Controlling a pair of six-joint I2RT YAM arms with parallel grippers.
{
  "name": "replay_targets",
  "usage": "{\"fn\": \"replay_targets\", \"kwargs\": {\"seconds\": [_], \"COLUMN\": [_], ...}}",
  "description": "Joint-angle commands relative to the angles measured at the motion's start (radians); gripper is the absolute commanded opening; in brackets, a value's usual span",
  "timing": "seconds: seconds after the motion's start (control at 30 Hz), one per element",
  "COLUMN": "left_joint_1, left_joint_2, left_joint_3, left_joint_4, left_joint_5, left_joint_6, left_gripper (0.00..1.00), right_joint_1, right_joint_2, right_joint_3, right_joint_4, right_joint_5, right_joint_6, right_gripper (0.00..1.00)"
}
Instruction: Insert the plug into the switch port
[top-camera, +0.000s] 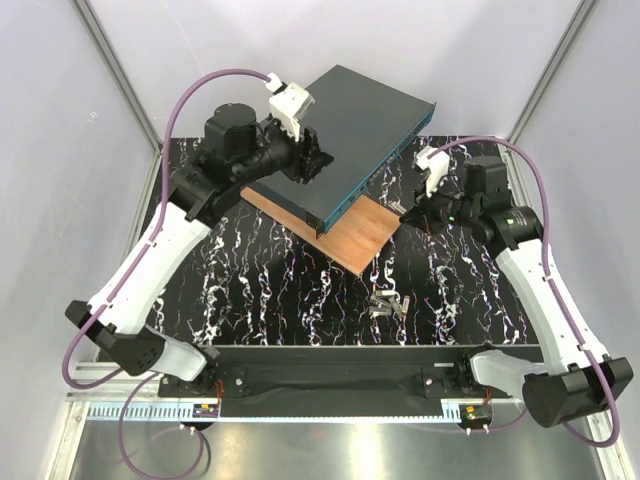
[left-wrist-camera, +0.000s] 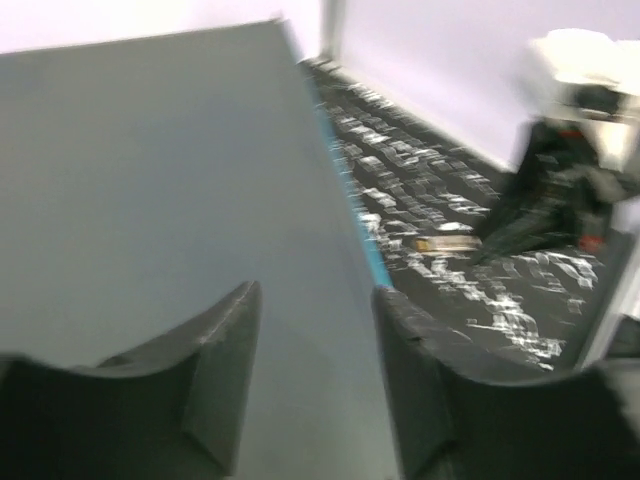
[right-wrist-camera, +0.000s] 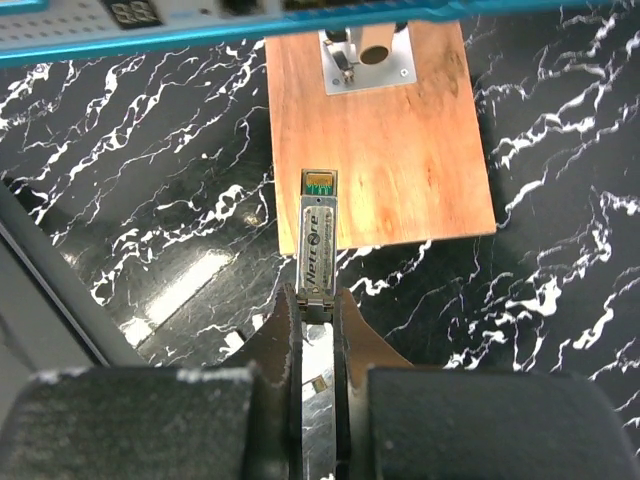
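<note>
The switch (top-camera: 365, 120) is a flat box with a dark grey-teal top, lying askew at the back of the table. Its lighter teal front face (top-camera: 380, 170) (right-wrist-camera: 200, 35) carries the ports. My left gripper (top-camera: 315, 165) (left-wrist-camera: 315, 330) hovers over the switch top (left-wrist-camera: 150, 180) near its front edge, jaws apart with nothing between them. My right gripper (top-camera: 410, 212) (right-wrist-camera: 317, 300) is shut on the rear end of the plug (right-wrist-camera: 318, 240), a silver module. The plug points at the front face and stands well short of it, its tip above the wooden board (right-wrist-camera: 400, 160).
The thin brown wooden board (top-camera: 345, 235) lies partly under the switch and carries a small metal bracket (right-wrist-camera: 365, 60). Loose small metal parts (top-camera: 388, 303) lie on the black marbled table (top-camera: 270, 290). Pale enclosure walls surround the table.
</note>
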Motion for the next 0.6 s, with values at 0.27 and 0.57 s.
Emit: {"fn": "replay_targets", "kwargs": {"seconds": [0.27, 0.57], "left_joint_1": [0.005, 0.005], "left_joint_2": [0.136, 0.164], "left_joint_3": [0.076, 0.084], "left_joint_4": [-0.094, -0.094], "left_joint_5": [-0.187, -0.181], "left_joint_6": [0.044, 0.045], "left_gripper": [0.19, 0.06], "right_joint_1": [0.105, 0.108], "right_joint_2": [-0.001, 0.059], "right_joint_3": [0.044, 0.104], "right_joint_4": [0.124, 0.155], "right_joint_5": [0.123, 0.122], "right_joint_6": [-0.026, -0.019], "right_gripper": [0.0, 0.0]}}
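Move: The port side of the switch faces the right hand, which already holds the plug; the switch port lies about 7 cm ahead, 7 cm to the left and 3 cm higher. The switch's middle is some 17 cm ahead and 18 cm left of that hand, with the wooden board's middle about 11 cm ahead, 18 cm left and 15 cm below. From the empty left hand, the switch's middle is about 14 cm ahead, 3 cm right and 11 cm down, and the switch port 5 cm ahead, 13 cm right and 11 cm down. The left hand drops about 8 cm while reaching some 5 cm forward, down close over the top of the switch, its half-open fingers shutting on nothing as the wrist turns roughly 15 degrees; it then holds there, and whether the tips touch the lid can't be seen. Meanwhile the right hand keeps its pinch on the plug's latch end and eases it towards the port side, first left, then forward and up, about 2 cm left and 2 cm forward in all, lifting the plug's nose by 5 to 10 degrees. ##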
